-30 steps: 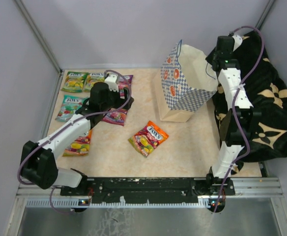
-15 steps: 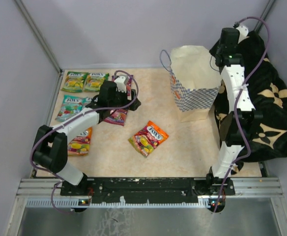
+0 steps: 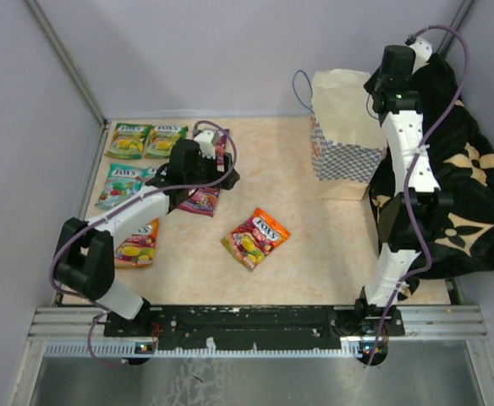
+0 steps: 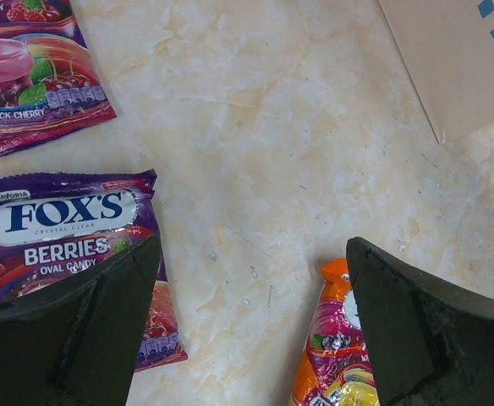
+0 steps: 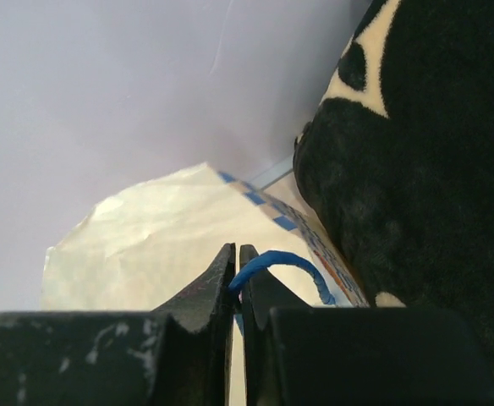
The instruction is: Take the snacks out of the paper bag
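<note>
The paper bag (image 3: 344, 135) stands at the back right with its mouth in sight. My right gripper (image 3: 382, 91) is above its right side, shut on its blue cord handle (image 5: 279, 260), which is pinched between the fingertips (image 5: 226, 269). Several FOX'S snacks lie on the table: green ones (image 3: 145, 140), a teal one (image 3: 122, 184), purple ones (image 3: 200, 201) and an orange-red one (image 3: 255, 238). My left gripper (image 3: 222, 173) hovers open over the table with nothing in it. Its fingers (image 4: 103, 330) stand between the purple berries pouch (image 4: 61, 224) and the orange-red pouch (image 4: 336, 355).
A black cloth with tan flowers (image 3: 454, 186) is heaped along the right edge, against the bag and my right arm. Another red-yellow pouch (image 3: 137, 245) lies near the left arm's base. Grey walls close in the table at the back and sides.
My right gripper has carried the bag to the right and back, and the bag has swung from tipped to standing, with its mouth still showing. My left arm shifted right over the purple pouch, then stayed.
</note>
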Controlling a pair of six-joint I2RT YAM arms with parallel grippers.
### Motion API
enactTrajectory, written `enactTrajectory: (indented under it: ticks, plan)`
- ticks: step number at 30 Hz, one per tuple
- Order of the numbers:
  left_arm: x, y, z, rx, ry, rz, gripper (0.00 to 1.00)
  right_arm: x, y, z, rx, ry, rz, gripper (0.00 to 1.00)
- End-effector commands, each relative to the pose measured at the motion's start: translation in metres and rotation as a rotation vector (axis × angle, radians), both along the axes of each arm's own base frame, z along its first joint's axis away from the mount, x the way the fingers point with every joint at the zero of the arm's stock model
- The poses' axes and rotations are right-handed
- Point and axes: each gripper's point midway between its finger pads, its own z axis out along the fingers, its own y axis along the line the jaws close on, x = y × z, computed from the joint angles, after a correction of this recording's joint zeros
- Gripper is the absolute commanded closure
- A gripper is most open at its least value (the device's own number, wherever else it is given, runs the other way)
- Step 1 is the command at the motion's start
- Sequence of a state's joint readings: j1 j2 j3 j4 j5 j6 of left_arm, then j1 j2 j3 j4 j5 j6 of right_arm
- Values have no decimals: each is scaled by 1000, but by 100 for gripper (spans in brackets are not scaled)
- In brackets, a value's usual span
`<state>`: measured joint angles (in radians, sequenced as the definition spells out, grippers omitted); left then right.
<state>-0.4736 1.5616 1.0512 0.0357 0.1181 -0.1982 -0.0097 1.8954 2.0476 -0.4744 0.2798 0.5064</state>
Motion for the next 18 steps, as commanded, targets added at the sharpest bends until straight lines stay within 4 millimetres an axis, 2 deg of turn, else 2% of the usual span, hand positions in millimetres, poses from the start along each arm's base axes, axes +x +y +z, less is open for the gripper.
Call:
enactTrajectory:
  ticks: [1,3,5,8,9,10,11,15,16,18]
  plan:
    - [0,12,17,9,-48,27,3,-6,-9,27,-18,-78,-30,92]
    - [0,14,18,12,-48,28,3,-9,-10,33,-25,-89,-31,86]
    - [-1,16,18,15,-48,34,3,-12,-10,38,-34,-96,-26,71]
    - [-4,20,22,12,-55,44,3,-19,-8,46,-37,-113,-14,37]
    - [-5,21,23,9,-57,48,3,-22,-6,49,-36,-120,-6,19]
    - [-6,22,24,7,-58,52,2,-26,-6,51,-35,-128,-4,5]
    - [-8,24,25,3,-60,57,2,-30,-6,54,-35,-138,-4,1]
    - [-20,30,24,-10,-41,71,1,-51,-6,61,-5,-167,-22,1]
    - [-25,31,23,-17,-35,71,1,-61,-4,73,3,-208,-13,1]
    - [-35,34,21,-34,-26,69,0,-73,4,82,21,-269,21,1]
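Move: The right gripper is shut on the paper bag's blue handle, almost at its fingertips. The upright bag's middle is about 20 cm below, some 6 cm to the left and 3 cm back. The black cushion lies about 20 cm to the right and 14 cm back, some 22 cm lower. From the left hand, the bag's middle is about 12 cm ahead, 28 cm to the right and 3 cm lower. Right fingers open wide, releasing the bag's handle, then back off about 4 cm; left hand drifts left, back, up. ##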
